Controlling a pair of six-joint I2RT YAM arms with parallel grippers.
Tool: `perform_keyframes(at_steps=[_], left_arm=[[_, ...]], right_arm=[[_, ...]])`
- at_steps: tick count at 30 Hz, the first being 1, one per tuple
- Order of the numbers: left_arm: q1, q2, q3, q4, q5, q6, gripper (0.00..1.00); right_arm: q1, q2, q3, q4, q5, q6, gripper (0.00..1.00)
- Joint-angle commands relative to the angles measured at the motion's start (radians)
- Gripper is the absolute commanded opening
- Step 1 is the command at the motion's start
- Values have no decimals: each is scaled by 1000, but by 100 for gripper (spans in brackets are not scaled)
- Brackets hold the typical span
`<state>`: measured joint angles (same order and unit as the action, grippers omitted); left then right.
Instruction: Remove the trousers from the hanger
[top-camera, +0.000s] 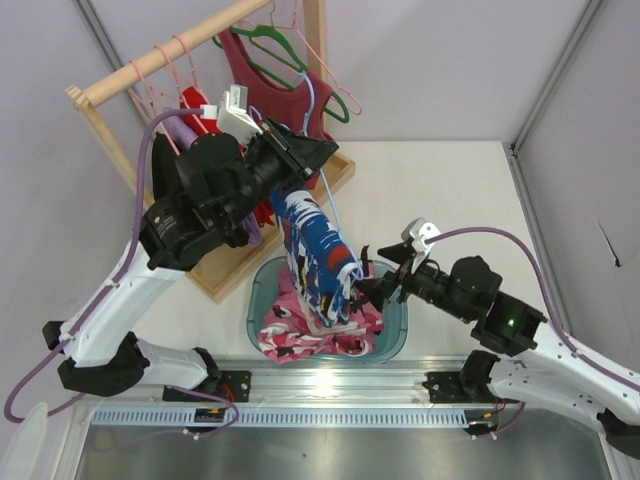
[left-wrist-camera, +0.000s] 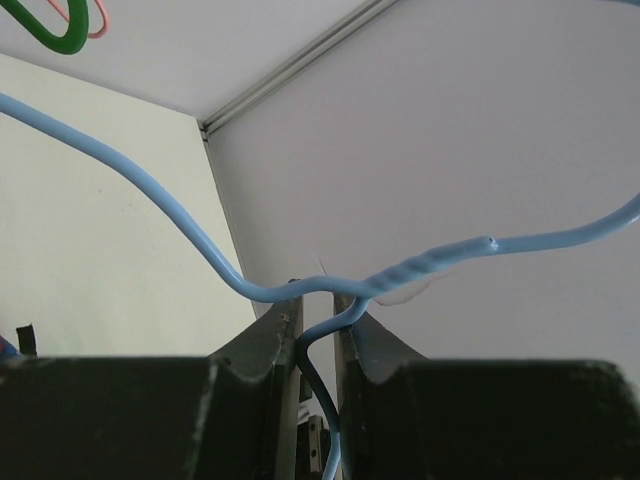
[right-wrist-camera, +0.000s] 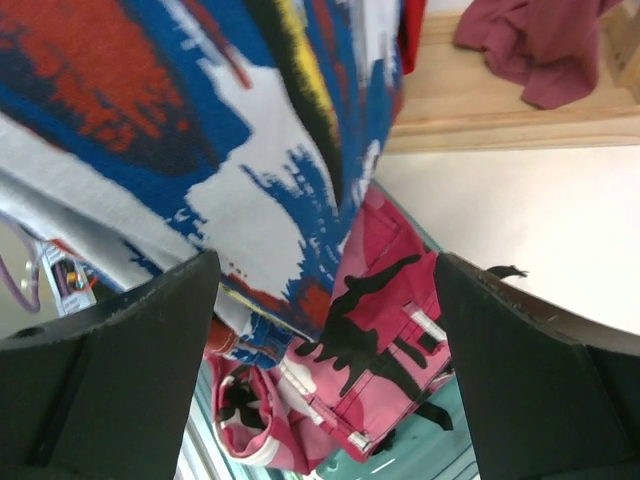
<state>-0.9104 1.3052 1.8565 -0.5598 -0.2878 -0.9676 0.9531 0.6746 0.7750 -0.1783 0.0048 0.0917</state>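
Observation:
The royal-blue, white and red trousers (top-camera: 318, 245) hang from the thin light-blue hanger (top-camera: 330, 200) above the teal basin (top-camera: 398, 335). My left gripper (top-camera: 310, 155) is shut on the hanger. In the left wrist view the hanger's wire (left-wrist-camera: 180, 215) runs down between that gripper's (left-wrist-camera: 318, 320) jaws, just below the twisted neck. My right gripper (top-camera: 365, 290) stands open at the trousers' lower end. In the right wrist view the trousers (right-wrist-camera: 200, 130) hang in front of this gripper (right-wrist-camera: 325, 262), their lower edge between its wide-spread fingers (right-wrist-camera: 110, 380), apart from both.
A pink-white-black camouflage garment (top-camera: 300, 335) lies in the basin, directly under the trousers. Behind stands a wooden rack (top-camera: 110, 90) with a dark-red tank top (top-camera: 285, 90), a green hanger (top-camera: 290, 55) and pink hangers (top-camera: 150, 85). White walls close in the table.

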Motion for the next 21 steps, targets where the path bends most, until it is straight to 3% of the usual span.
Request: perform_keyframes(at_steps=[1,5,10,16,21], left_arm=[[8,-34,67,103,-31,-39,0],[10,-29,69,94,-45,-45,0],[13,-8,84,77,-44,-51,0],[13,-6,72,93,-28,-71,0],[13,-14,72,95,-27,-68,0]], right_arm=[[79,19,-26,114,78,-35,95],[197,29,-77,236,205,-30,95],[292,37,-63,218,273,-21,96],[323,74,-77,286,415,-20,97],[352,232,-7,346,536,-70,98]])
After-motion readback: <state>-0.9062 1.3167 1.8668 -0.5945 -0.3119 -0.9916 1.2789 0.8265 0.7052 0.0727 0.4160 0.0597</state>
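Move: The trousers, hanging on the blue hanger pinched in the left hand, have their middle about 7 cm left of the right hand, 3 cm ahead and 3 cm above it. The pink shorts lie in the tray roughly 25 cm below that hand and 9 cm to its left, level with it fore and aft; the tray's middle is about 8 cm left and 27 cm down. From the left hand, the trousers are some 20 cm below, 6 cm back and 1 cm left. Right hand, wide open, reaches about 5 cm left towards the trousers, back then forward, while left holds hanger. ##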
